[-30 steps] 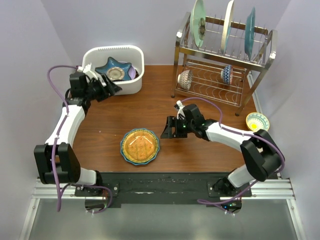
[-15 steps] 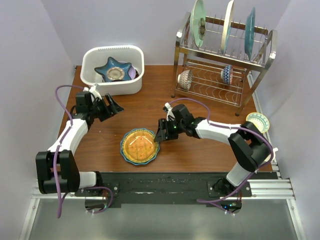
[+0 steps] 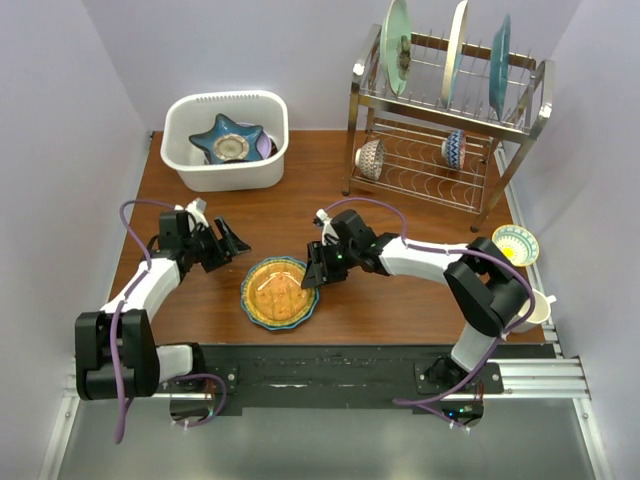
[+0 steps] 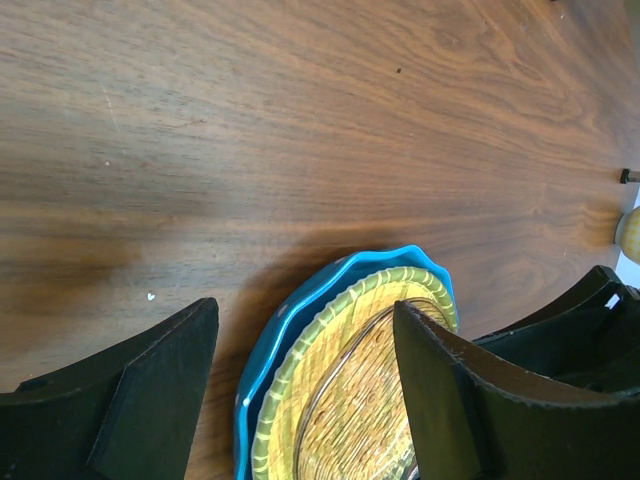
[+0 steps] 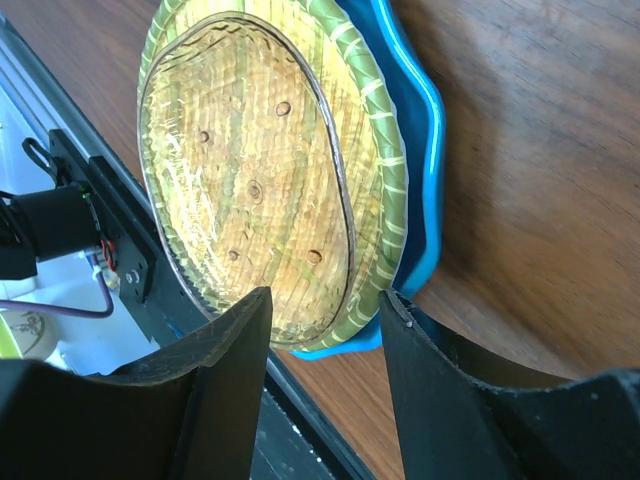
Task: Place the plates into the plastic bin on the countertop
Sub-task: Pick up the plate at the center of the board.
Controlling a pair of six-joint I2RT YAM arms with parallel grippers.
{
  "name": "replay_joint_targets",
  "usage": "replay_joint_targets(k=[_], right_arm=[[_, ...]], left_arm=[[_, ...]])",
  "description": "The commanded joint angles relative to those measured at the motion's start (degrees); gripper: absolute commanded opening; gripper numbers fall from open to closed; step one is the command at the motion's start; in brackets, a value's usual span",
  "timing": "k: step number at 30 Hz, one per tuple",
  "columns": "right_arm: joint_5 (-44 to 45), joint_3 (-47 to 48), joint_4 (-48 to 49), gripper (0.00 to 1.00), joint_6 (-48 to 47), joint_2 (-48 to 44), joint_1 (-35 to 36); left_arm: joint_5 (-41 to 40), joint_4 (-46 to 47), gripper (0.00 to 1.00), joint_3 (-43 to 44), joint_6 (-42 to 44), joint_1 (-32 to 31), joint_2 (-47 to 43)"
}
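An amber plate [image 3: 279, 293] with a blue-green rim lies flat on the countertop [image 3: 300, 205], near its front edge. My right gripper [image 3: 312, 270] is at the plate's right rim. In the right wrist view that plate [image 5: 260, 180] has its edge between the right gripper's [image 5: 325, 298] jaws, which stand open with a gap on both sides. My left gripper [image 3: 229, 243] hovers open just up-left of the plate. Its wrist view shows the left gripper [image 4: 305, 310] with the plate's [image 4: 340, 390] rim below the fingers. The white plastic bin [image 3: 225, 178] at the back left holds a blue star-shaped plate [image 3: 228, 140].
A steel dish rack [image 3: 440, 160] stands at the back right. Three plates [image 3: 396, 45] are upright on its top tier and two small bowls [image 3: 371, 157] lie below. Another bowl [image 3: 515, 243] and a white mug [image 3: 540, 305] sit at the right edge.
My left gripper came down from the bin to beside the amber plate. My right gripper slid left to the plate's rim, and its jaws narrowed.
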Motion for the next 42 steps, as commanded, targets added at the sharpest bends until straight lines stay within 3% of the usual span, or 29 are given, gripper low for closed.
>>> replay_joint_targets(k=[1, 18, 26, 30, 34, 42], right_arm=[[1.5, 2.9, -1.7, 0.51, -1.8, 0.9, 1.0], [2.3, 5.0, -3.0, 0.51, -2.7, 4.4, 2.5], [0.5, 5.2, -0.7, 0.45, -1.3, 7.5, 2.8], [-0.4, 4.9, 0.6, 0.35, -0.5, 8.1, 2.9], [-0.2, 4.1, 1.9, 0.17, -0.3, 7.0, 2.9], [1.9, 3.9, -0.2, 0.07, -1.3, 3.3, 2.8]], left_arm=[[-0.9, 1.6, 0.75, -0.8, -0.9, -0.2, -1.8], [0.3, 4.6, 0.72, -5.0, -2.2, -1.8, -0.4], [1.1, 5.9, 0.70, -6.1, -2.4, -2.1, 0.7], [2.0, 7.0, 0.70, -6.7, -3.1, -2.1, 0.8], [2.2, 7.4, 0.70, -6.7, -3.3, -2.1, 0.7], [1.5, 7.7, 0.70, -5.5, -3.9, -2.1, 0.6]])
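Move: The yellow woven-look plate has its middle about 7 cm left of the right hand and 4 cm back, some 3 cm lower, with its right-hand rim just at those half-open fingers. A blue scalloped plate lies beneath it, at the same spot and about 4 cm below that hand. From the left hand the yellow plate is roughly 11 cm right, 10 cm back and 5 cm down, the blue one 6 cm down; the white bin stands about 27 cm straight ahead, near the hand's height. The right fingers close from half open and pinch the yellow plate's right-hand rim: the hand first sinks nearly 3 cm while easing left, then rises about 1.5 cm with the grip shut, having gone 2.5 cm left in all. Meanwhile the left hand, still well open, creeps some 4 cm down, back and slightly right, close to the plate's far-left edge; contact there can't be seen. ##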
